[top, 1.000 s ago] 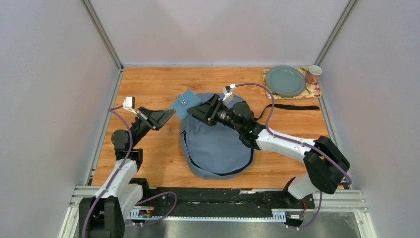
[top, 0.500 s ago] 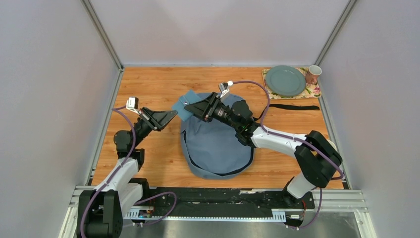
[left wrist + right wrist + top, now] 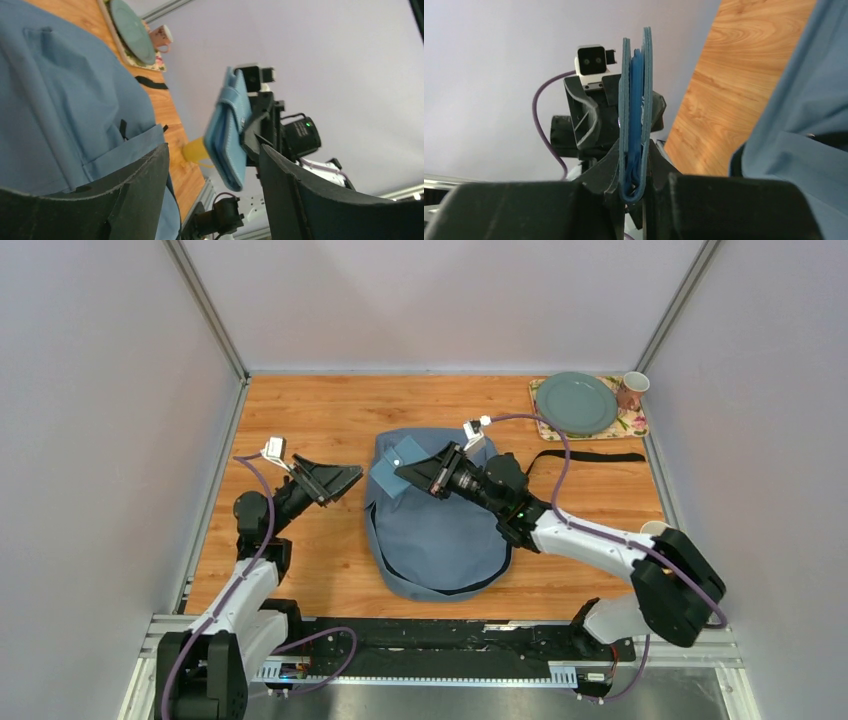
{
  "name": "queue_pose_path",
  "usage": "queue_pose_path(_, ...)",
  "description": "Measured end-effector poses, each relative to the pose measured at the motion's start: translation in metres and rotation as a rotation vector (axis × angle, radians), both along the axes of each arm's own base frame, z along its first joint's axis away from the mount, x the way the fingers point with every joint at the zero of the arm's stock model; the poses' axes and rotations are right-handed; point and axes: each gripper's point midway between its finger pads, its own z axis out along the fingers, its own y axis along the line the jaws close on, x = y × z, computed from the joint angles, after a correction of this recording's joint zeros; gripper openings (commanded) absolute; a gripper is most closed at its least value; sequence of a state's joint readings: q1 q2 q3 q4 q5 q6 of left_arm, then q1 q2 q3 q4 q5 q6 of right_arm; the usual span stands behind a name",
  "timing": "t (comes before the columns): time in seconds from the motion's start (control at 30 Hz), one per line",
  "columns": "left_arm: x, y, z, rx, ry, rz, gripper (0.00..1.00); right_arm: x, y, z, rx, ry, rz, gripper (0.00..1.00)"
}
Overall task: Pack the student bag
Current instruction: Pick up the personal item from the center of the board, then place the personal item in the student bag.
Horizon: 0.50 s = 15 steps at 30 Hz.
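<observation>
The student bag (image 3: 435, 535) lies flat in the middle of the table, grey-blue with a dark zip edge; it also fills the left of the left wrist view (image 3: 60, 95). My right gripper (image 3: 408, 473) is shut on a small blue wallet (image 3: 390, 472) and holds it roughly flat above the bag's upper left part. In the right wrist view the wallet (image 3: 634, 110) is seen edge-on, pinched between the fingers of that gripper (image 3: 634, 150). My left gripper (image 3: 350, 477) is open just left of the bag, holding nothing. Its wrist view shows the wallet (image 3: 229, 132) beyond its spread fingers (image 3: 145, 185).
A green plate (image 3: 576, 403) on a floral mat and a pink cup (image 3: 632, 390) sit at the back right corner. The bag's black strap (image 3: 590, 455) trails right across the wood. A yellow object (image 3: 194, 149) lies near the table's front right.
The left gripper has opened and sunk slightly. The right gripper has shut on the wallet and carried it rightward over the bag.
</observation>
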<state>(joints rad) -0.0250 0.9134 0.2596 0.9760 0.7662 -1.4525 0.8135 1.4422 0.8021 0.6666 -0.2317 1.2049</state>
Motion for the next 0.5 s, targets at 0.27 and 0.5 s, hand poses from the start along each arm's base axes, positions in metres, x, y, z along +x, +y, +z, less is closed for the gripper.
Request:
queue_pose_path(0.27, 0.022, 0.004, -0.005, 0.304, -0.011, 0.079, 0.75, -0.018, -0.065, 0.009, -0.172, -0.057, -0.176, 0.00)
queue_pose_path(0.5, 0.028, -0.018, -0.016, 0.549, -0.021, 0.023, 0.75, -0.037, -0.146, 0.018, -0.286, -0.108, -0.391, 0.00)
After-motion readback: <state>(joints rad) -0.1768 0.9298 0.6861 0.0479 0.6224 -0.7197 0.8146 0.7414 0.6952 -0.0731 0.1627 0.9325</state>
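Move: Over the bag's left half, the right hand already holds the teal wallet; the front pocket it is probably meant for has its middle about 7 cm ahead, 10 cm to the right and 20 cm below. The bag's main opening lies some 15 cm back, 8 cm right and 23 cm below. From the empty left hand that pocket is roughly 17 cm right, 7 cm ahead and 20 cm below, the wallet some 7 cm right and 2 cm ahead, about level. Carrying the wallet away from the left hand, the right arm sweeps about 15 cm to the right over the bag, drawing back a little, turning clockwise and dipping its fingertips slightly, its pinch kept. The left hand, already open, stays open and comes forward some 3 cm, sinks slightly and ends going right, towards the bag, while its wrist tips the fingers from slightly up to slightly down. ##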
